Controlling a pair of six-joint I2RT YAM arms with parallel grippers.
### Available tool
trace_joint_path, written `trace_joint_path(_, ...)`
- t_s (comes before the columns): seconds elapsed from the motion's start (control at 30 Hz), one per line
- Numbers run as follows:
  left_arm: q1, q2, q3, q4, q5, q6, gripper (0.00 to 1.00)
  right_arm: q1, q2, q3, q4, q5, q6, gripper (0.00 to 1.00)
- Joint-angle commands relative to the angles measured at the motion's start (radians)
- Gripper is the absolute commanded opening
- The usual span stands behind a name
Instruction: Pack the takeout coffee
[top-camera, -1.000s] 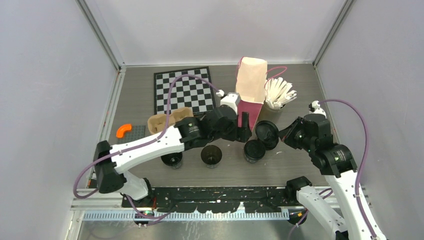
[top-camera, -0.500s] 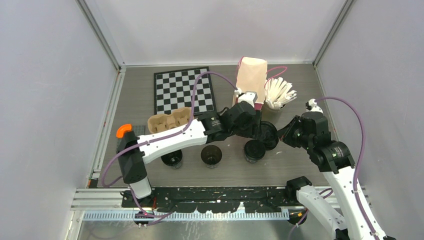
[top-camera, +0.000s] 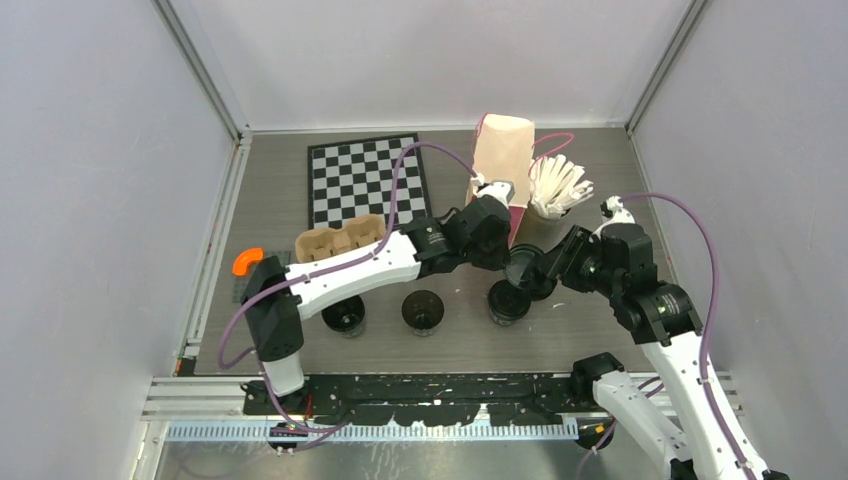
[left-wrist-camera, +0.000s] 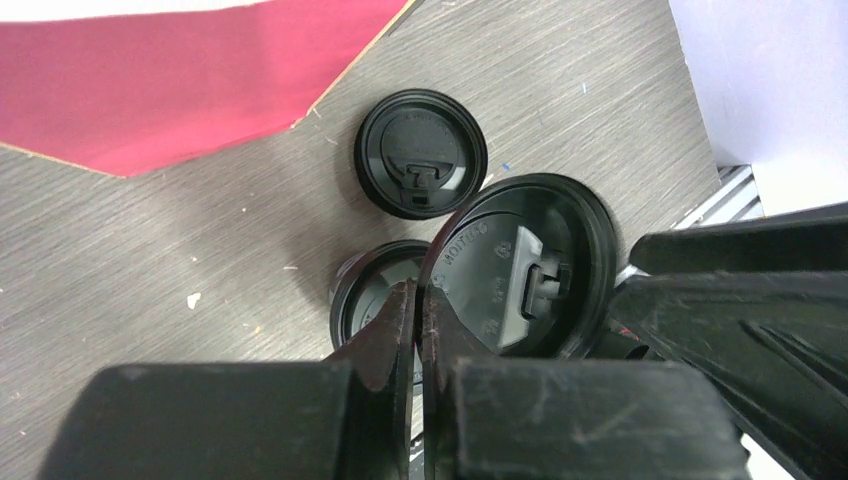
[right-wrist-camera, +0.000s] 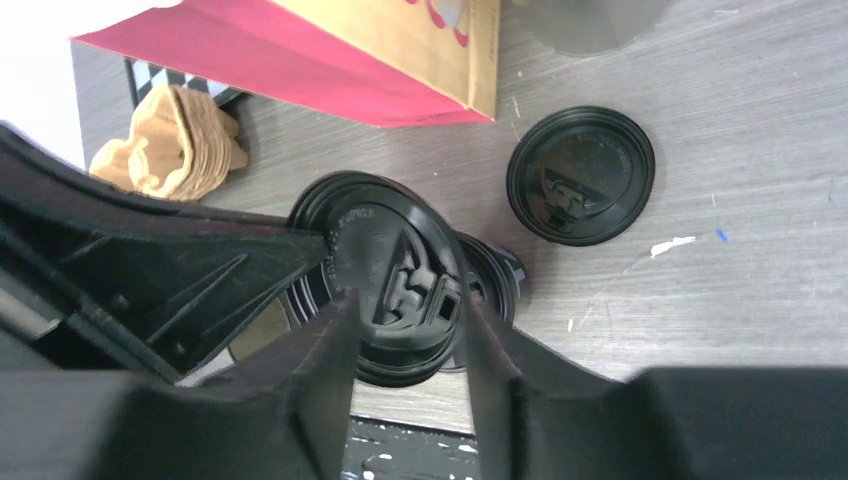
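My left gripper (left-wrist-camera: 420, 298) is shut on the rim of a flat black lid (left-wrist-camera: 520, 270), holding it tilted just above a lidded black cup (left-wrist-camera: 362, 295). My right gripper (right-wrist-camera: 405, 310) is open, with its fingers standing either side of that same lid (right-wrist-camera: 395, 275) without pinching it. In the top view both grippers meet over this cup (top-camera: 508, 300), the left gripper (top-camera: 505, 260) coming from the left and the right gripper (top-camera: 538, 272) from the right. Another black lid (left-wrist-camera: 421, 153) lies flat on the table beside the cup. Two more black cups (top-camera: 423, 310) (top-camera: 345, 318) stand to the left.
The paper bag (top-camera: 503, 160) with its red side (left-wrist-camera: 180, 80) stands just behind the grippers. A grey cup of white sticks (top-camera: 556, 190) is beside it. The brown pulp tray (top-camera: 340, 242), a chessboard (top-camera: 368, 180) and an orange piece (top-camera: 247, 260) lie to the left.
My left arm reached right to the lid and its gripper closed on the rim. My right gripper, which was shut on the lid, has opened.
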Motion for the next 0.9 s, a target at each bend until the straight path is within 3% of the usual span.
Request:
trace_joint_path(0.0, 0.047, -0.09, -0.063, 0.027, 0.101, -0.036, 0.0, 0.004, -0.052, -0.01, 0.141, -0.089, -0.041, 0.6)
trace_joint_path(0.07, 0.082, -0.148, -0.131, 0.05, 0.14, -0.059, 0.0, 0.004, -0.079, -0.015, 0.173, -0.123, -0.076, 0.69)
trace_joint_path(0.23, 0.2, -0.343, -0.333, 0.119, 0.325, -0.118, 0.0, 0.004, -0.168, -0.062, 0.341, -0.224, -0.144, 0.82)
trace_joint_path(0.4, 0.341, -0.568, -0.561, 0.312, 0.598, -0.298, 0.04, 0.004, -0.288, -0.214, 0.688, -0.316, -0.141, 0.84)
trace_joint_path(0.53, 0.424, -0.711, -0.691, 0.484, 0.729, -0.492, 0.05, 0.004, -0.358, -0.346, 0.999, -0.35, -0.222, 0.84)
trace_joint_path(0.67, 0.464, -0.755, -0.806, 0.716, 0.818, -0.718, 0.05, 0.004, -0.312, -0.377, 1.163, -0.387, -0.271, 0.87)
trace_joint_path(0.87, 0.469, -0.69, -1.012, 1.258, 0.824, -1.132, 0.05, 0.029, -0.153, -0.363, 1.366, -0.459, -0.251, 0.87)
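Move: The left hand already pinches a black lid by its rim. The middle open cup lies about 18 cm to its left, 6 cm back and 8 cm below. The lidded cup is almost beneath, roughly 3 cm back and 2 cm right; a loose lid lies on the table 4 cm ahead and 9 cm right; the bag stands some 14 cm ahead and 3 cm left. From the right hand, the middle open cup is about 25 cm left, 4 cm back. Leftward, the left hand carries its pinched lid some 14 cm towards the middle open cup, dipping slightly at first, then rising to about 9 cm higher and drawing back a little; its wrist rolls some 60 degrees until the fingers point level to the right. The right hand opens wide around the lid's rim and backs off, about 12 cm up and 6 cm left, tipping its fingers up past level. ##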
